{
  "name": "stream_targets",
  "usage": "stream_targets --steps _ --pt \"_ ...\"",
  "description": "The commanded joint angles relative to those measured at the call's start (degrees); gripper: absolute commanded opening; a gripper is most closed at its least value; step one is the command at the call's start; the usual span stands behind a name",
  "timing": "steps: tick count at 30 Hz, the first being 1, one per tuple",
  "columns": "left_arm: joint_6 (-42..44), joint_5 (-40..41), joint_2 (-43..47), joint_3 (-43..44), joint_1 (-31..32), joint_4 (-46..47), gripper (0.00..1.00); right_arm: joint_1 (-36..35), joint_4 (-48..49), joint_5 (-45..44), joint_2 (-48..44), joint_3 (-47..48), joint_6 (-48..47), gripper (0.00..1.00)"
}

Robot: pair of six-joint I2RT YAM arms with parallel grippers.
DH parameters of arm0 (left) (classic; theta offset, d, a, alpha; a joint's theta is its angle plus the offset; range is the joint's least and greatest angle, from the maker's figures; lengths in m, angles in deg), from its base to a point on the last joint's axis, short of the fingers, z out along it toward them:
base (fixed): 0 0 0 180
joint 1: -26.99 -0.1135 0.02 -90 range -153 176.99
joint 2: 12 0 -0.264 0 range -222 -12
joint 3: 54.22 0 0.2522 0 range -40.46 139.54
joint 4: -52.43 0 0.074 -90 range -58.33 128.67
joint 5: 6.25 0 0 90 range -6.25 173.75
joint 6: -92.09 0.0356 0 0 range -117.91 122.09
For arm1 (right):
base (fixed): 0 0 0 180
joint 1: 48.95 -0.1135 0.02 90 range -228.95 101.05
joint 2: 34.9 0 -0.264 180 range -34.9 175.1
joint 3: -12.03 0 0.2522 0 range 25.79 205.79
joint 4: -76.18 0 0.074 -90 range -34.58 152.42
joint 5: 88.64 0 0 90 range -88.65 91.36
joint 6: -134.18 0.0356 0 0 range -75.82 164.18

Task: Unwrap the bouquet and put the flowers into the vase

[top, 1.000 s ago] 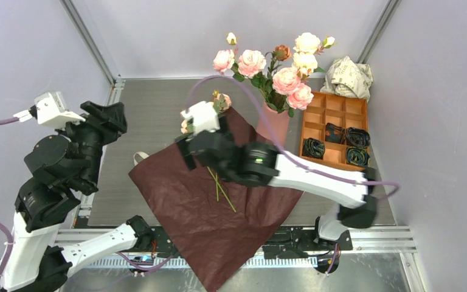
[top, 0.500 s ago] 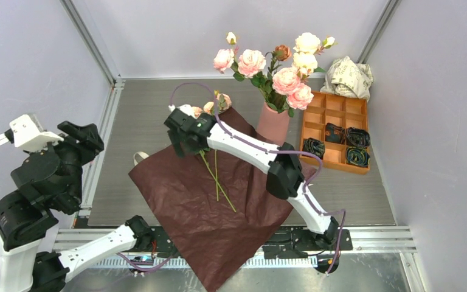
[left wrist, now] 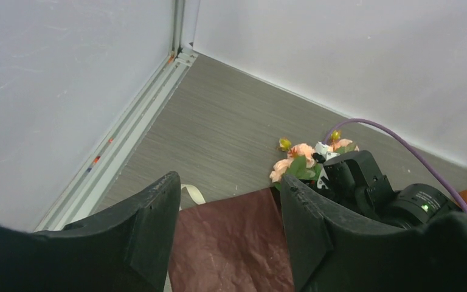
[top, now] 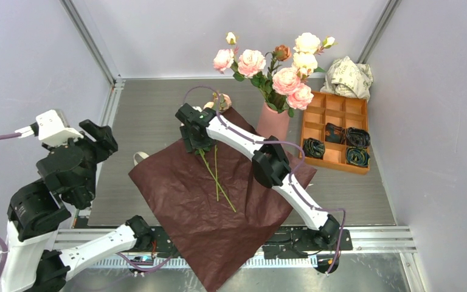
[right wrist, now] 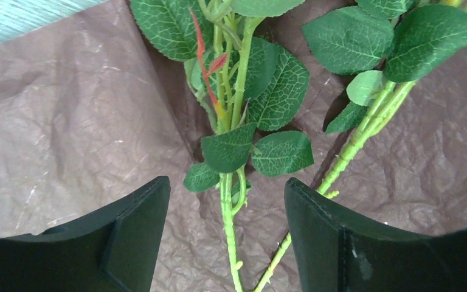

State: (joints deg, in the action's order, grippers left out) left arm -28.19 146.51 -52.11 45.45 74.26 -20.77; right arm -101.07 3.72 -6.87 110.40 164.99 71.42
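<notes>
The bouquet's dark red paper [top: 213, 210] lies spread flat on the table. Two of the flowers lie on it, green stems [top: 216, 177] pointing toward me and peach heads [top: 223, 101] at the paper's far corner. My right gripper [top: 194, 145] is low over their leafy part. It is open, its jaws on either side of one stem [right wrist: 226, 243] without touching it, and a second stem [right wrist: 359, 143] runs past the right finger. The pink vase [top: 273, 126] holds several roses [top: 287, 79]. My left gripper [top: 104, 137] hangs open and empty at the left [left wrist: 230, 182].
A cream ribbon [top: 140, 157] lies at the paper's left corner. An orange compartment tray [top: 334, 97] holding black coiled items [top: 348, 146] stands right of the vase. A crumpled white printed paper ball [top: 348, 78] sits behind the tray. Walls close in on three sides.
My right arm has reached out and come down onto the stems near the paper's far corner, its jaws narrowing a little. My left arm swung left, then came back a little lower.
</notes>
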Motion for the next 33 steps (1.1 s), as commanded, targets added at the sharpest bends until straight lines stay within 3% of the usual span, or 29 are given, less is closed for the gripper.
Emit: stream_targets --steps 1,6,14,21,33 --pt "-1.1 -0.89 -1.19 -1.63 0.21 1.46 0.62 0.02 2.23 1.1 0.37 0.97 -0.73 0.73" --pt "-1.07 -1.41 -1.2 -2.24 0.2 1.71 0.63 0.48 3.61 0.83 1.72 0.12 -1.13 0.64" --pt "-1.18 -1.22 -0.71 -2.95 0.2 1.06 0.63 0.69 4.14 0.57 4.56 0.19 -1.32 0.4" --pt "-3.79 -2.85 0.43 -3.98 0.2 -1.86 0.63 0.66 4.67 -0.46 2.24 -0.83 0.16 0.02" --pt "-5.49 -3.35 3.51 -4.08 0.2 -4.54 0.63 0.32 7.31 -1.01 -19.43 -8.19 -2.2 0.01"
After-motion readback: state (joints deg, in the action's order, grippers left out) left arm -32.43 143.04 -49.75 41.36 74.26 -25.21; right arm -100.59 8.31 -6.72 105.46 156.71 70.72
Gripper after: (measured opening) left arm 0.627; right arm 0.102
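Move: The flower stem to be gripped lies almost straight under the right hand, some 3 cm below and a centimetre ahead, with its blossoms about 11 cm farther out. The second flower's stem crosses beside it, about 5 cm to the hand's right and 1 cm ahead. The vase stands roughly 25 cm to the right and 2 cm ahead. From the left hand, held high, the stem to be gripped is about 19 cm ahead, 23 cm to the right and 40 cm below. The right fingers straddle the leafy stem and close from wide open until they pinch it just below the leaves, while the hand sinks about 3 cm with no turn of the wrist. Shut on the stem, the hand then rises straight up some 3.5 cm off the wrapper, keeping its hold. The idle left hand, up high, settles about 3 cm lower. ##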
